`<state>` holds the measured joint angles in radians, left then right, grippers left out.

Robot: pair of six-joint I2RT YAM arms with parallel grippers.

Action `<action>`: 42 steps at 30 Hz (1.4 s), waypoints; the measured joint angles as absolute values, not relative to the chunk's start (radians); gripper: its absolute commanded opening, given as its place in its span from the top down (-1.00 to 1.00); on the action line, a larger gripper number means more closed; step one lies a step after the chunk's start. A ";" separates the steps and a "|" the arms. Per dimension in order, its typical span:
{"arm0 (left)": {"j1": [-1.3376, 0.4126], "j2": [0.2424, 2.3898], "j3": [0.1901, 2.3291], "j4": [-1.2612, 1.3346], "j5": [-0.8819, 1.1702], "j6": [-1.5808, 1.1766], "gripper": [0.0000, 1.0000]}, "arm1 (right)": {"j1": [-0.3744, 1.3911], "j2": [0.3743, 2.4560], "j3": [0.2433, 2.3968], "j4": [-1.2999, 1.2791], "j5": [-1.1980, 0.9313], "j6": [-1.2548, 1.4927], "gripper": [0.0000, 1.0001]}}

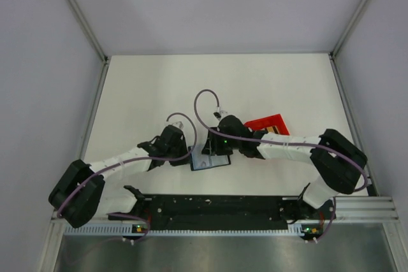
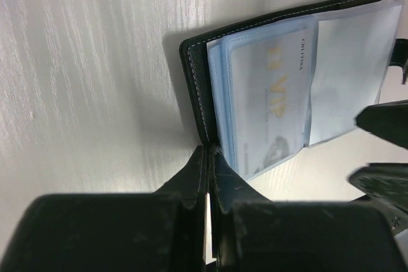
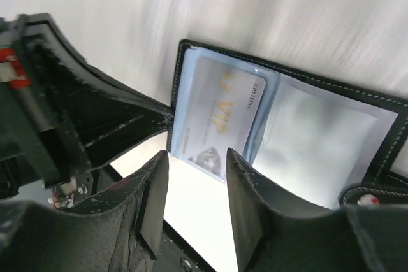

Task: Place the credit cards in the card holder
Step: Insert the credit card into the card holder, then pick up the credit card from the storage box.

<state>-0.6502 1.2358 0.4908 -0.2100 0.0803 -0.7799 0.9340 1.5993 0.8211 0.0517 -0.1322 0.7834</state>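
Observation:
The card holder [image 1: 209, 161] lies open on the white table, its pale blue-grey sleeves facing up. One pale credit card [image 3: 217, 116] with gold "VIP" lettering sits inside the left sleeve [image 2: 268, 93]. My left gripper [image 2: 209, 154] is shut on the black cover edge [image 2: 194, 74] of the holder, at its left side [image 1: 187, 156]. Several centimetres above the holder, my right gripper [image 3: 194, 164] is open with nothing between its fingers; it hangs over the holder [image 1: 210, 151]. The right gripper's fingers [image 2: 382, 119] show at the right of the left wrist view.
A red shallow tray [image 1: 271, 122] lies right of the holder, partly hidden under the right arm. Grey walls and metal frame posts close in the table on three sides. The black base rail [image 1: 217, 205] runs along the near edge.

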 measured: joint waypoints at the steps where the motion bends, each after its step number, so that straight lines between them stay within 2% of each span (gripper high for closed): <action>1: -0.650 1.230 0.491 -0.213 0.081 -0.778 1.00 | 0.934 1.576 0.821 0.043 -0.122 0.773 0.16; 7: -0.650 1.200 0.491 -0.245 0.081 -0.751 1.00 | 0.909 1.436 0.821 -0.036 -0.055 0.715 0.05; 14: -0.650 1.193 0.509 -0.279 0.090 -0.724 1.00 | 0.741 1.223 0.819 -0.207 0.052 0.644 -0.36; 18: -0.650 1.193 0.529 -0.289 0.097 -0.711 1.00 | 0.607 1.149 0.805 -0.257 0.046 0.599 -0.37; 23: -0.650 1.193 0.539 -0.292 0.105 -0.706 1.00 | 0.495 1.165 0.745 -0.298 -0.022 0.556 -0.40; 33: -0.650 1.193 0.539 -0.292 0.113 -0.706 1.00 | 0.460 1.332 0.733 -0.293 -0.186 0.516 -0.45; 42: -0.650 1.199 0.539 -0.292 0.117 -0.707 1.00 | 0.439 1.369 0.733 -0.260 -0.267 0.505 -0.41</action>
<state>-0.6502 1.1988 0.5392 -0.2916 0.1165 -0.7067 0.4385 1.3689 0.7330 -0.2604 -0.2672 0.5049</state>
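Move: The upright stack of credit cards in the red box stands about 17 cm to the right of the right hand and 6 cm ahead, roughly 3 cm lower; the box's middle lies some 6 cm farther right and about level with the stack. The card holder lies open about 5 cm under the right hand, its middle 2 cm back and 1 cm right. From the left hand, at the holder's left edge, the stack is about 24 cm right and 9 cm ahead, that holder's middle 8 cm right. The card stack in the red box is where the right hand goes: it leaves the open holder, rising some 9 cm as it swings right and forward, then sinks to its starting height with its fingers opening wider and either side of the stack, the wrist turned a little clockwise. The left hand keeps its shut fingers on the holder's left edge and rises about 1.5 cm. ##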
